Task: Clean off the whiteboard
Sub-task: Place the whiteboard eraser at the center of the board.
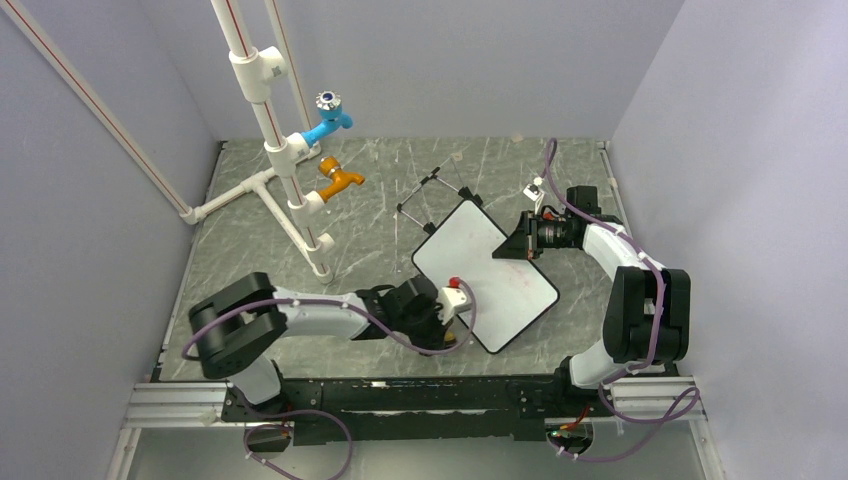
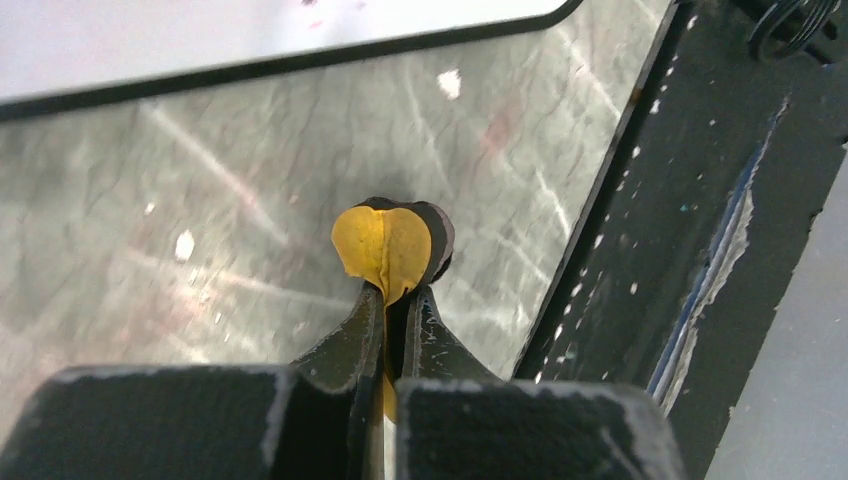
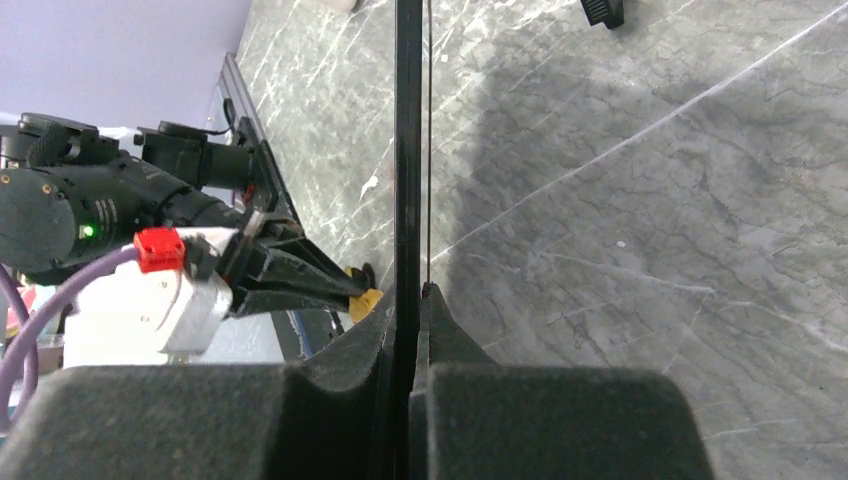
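The whiteboard (image 1: 470, 255), white with a thin black frame, sits tilted at the table's middle, with faint red smears near its right side. Its black wire easel feet (image 1: 436, 192) stick out behind it. My right gripper (image 1: 505, 252) is shut on the board's right edge, and the right wrist view sees the board edge-on as a black strip (image 3: 408, 150) between the jaws (image 3: 410, 295). My left gripper (image 1: 452, 322) is at the board's near left edge, shut on a small yellow-black eraser (image 2: 388, 248). The eraser hovers over bare table just off the board's frame (image 2: 250, 68).
A white pipe stand (image 1: 285, 175) with a blue tap (image 1: 328, 122) and an orange tap (image 1: 340, 180) rises at the back left. A black rail (image 2: 700, 200) runs along the table's near edge, close to my left gripper. Grey walls enclose three sides.
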`<action>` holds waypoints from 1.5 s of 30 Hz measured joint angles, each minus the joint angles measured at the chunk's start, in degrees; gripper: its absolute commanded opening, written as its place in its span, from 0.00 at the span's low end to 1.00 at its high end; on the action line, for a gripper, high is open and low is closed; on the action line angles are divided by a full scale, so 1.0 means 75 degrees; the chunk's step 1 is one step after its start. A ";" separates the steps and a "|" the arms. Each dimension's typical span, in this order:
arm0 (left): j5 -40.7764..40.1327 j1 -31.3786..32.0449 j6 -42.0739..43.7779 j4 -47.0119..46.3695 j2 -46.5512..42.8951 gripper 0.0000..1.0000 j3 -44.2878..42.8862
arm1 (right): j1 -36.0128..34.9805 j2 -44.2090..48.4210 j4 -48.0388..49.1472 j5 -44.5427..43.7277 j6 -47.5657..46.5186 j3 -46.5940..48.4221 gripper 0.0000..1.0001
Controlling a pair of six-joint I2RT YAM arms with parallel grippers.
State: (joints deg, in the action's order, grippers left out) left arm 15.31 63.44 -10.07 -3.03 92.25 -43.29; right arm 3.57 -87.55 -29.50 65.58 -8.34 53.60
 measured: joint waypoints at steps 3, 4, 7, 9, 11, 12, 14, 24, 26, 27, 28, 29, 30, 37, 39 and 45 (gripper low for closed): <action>-0.0321 -0.0076 -0.0087 -0.0149 -0.0574 0.00 0.0522 | 0.0000 0.0000 -0.0006 -0.0003 -0.0003 0.0000 0.00; -0.0513 -0.0076 -0.0122 -0.0283 -0.0749 0.00 0.0670 | 0.0000 0.0000 -0.0012 0.0000 -0.0012 0.0000 0.00; -0.1285 -0.0076 -0.0248 -0.0871 -0.1279 0.00 0.1102 | 0.0000 0.0000 -0.0090 -0.0009 -0.0079 0.0000 0.00; -0.2011 -0.0102 -0.0332 -0.1352 -0.1635 0.00 0.1454 | 0.0000 0.0006 -0.0149 -0.0017 -0.0166 0.0000 0.00; -0.2850 -0.0172 -0.0431 -0.1833 -0.1935 0.00 0.1859 | 0.0000 0.0052 -0.0268 -0.0073 -0.0283 0.0000 0.00; -0.3112 -0.0213 -0.0463 -0.1976 -0.1976 0.00 0.1973 | -0.0003 0.0096 -0.0347 -0.0093 -0.0350 0.0000 0.00; -0.3652 -0.0326 -0.0603 -0.2139 -0.1944 0.08 0.2124 | -0.0015 0.0239 -0.0583 -0.0137 -0.0560 0.0017 0.00; -0.4438 -0.0446 -0.1195 -0.1868 -0.1754 0.76 0.2113 | -0.0420 0.1157 -0.2002 -0.1003 -0.2238 0.0912 0.00; -0.4427 -0.0455 -0.1230 -0.1784 -0.1993 0.80 0.2116 | -0.0434 0.1326 -0.2197 -0.1192 -0.2489 0.1055 0.00; -0.4401 -0.0472 -0.1233 -0.1775 -0.2162 0.81 0.2122 | -0.0431 0.1381 -0.2337 -0.1306 -0.2643 0.1174 0.00; -0.4357 -0.0490 -0.1230 -0.1775 -0.2299 0.83 0.2124 | -0.0431 0.1393 -0.2433 -0.1373 -0.2757 0.1262 0.00; -0.4246 -0.0522 -0.1239 -0.1789 -0.2474 0.84 0.2127 | -0.0431 0.1399 -0.2547 -0.1443 -0.2885 0.1364 0.00; -0.4159 -0.0551 -0.1236 -0.1795 -0.2594 0.85 0.2130 | -0.0463 0.1399 -0.2643 -0.1527 -0.3013 0.1460 0.00; -0.3491 -0.0819 -0.1227 -0.1737 -0.2428 0.85 0.2139 | -0.0656 0.1399 -0.2894 -0.1757 -0.3276 0.1588 0.00; -0.3325 -0.0871 -0.1241 -0.1620 -0.2162 0.87 0.2127 | -0.0685 0.1402 -0.2932 -0.1754 -0.3305 0.1588 0.00; -0.2311 -0.1236 -0.1617 -0.1781 -0.1932 0.96 0.2122 | -0.0836 0.1454 -0.3281 -0.1699 -0.3736 0.1585 0.00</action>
State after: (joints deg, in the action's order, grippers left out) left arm -2.02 54.17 -22.20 -16.38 77.76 -27.38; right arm -2.70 -76.64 -54.11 52.84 -36.36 65.49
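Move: The eraser is already in the left hand, bound for bare table about 8 cm ahead and 7 cm left, at nearly the same height. The whiteboard's middle is roughly 15 cm ahead and 9 cm right of that hand, slightly higher; the pipe stand's foot is some 15 cm ahead and 28 cm left. The right hand still grips the whiteboard, its middle about 7 cm left, 6 cm back and 4 cm below. The eraser, still pinched, is carried by the left hand about 12 cm forward and left in a low arc, away from the whiteboard's middle, and lowered to the table as the wrist turns some 30 degrees counter-clockwise. The fingers open wide; the empty hand rises about 4 cm, then dips back around it. The right hand keeps its grip on the whiteboard, raising and tilting it. ##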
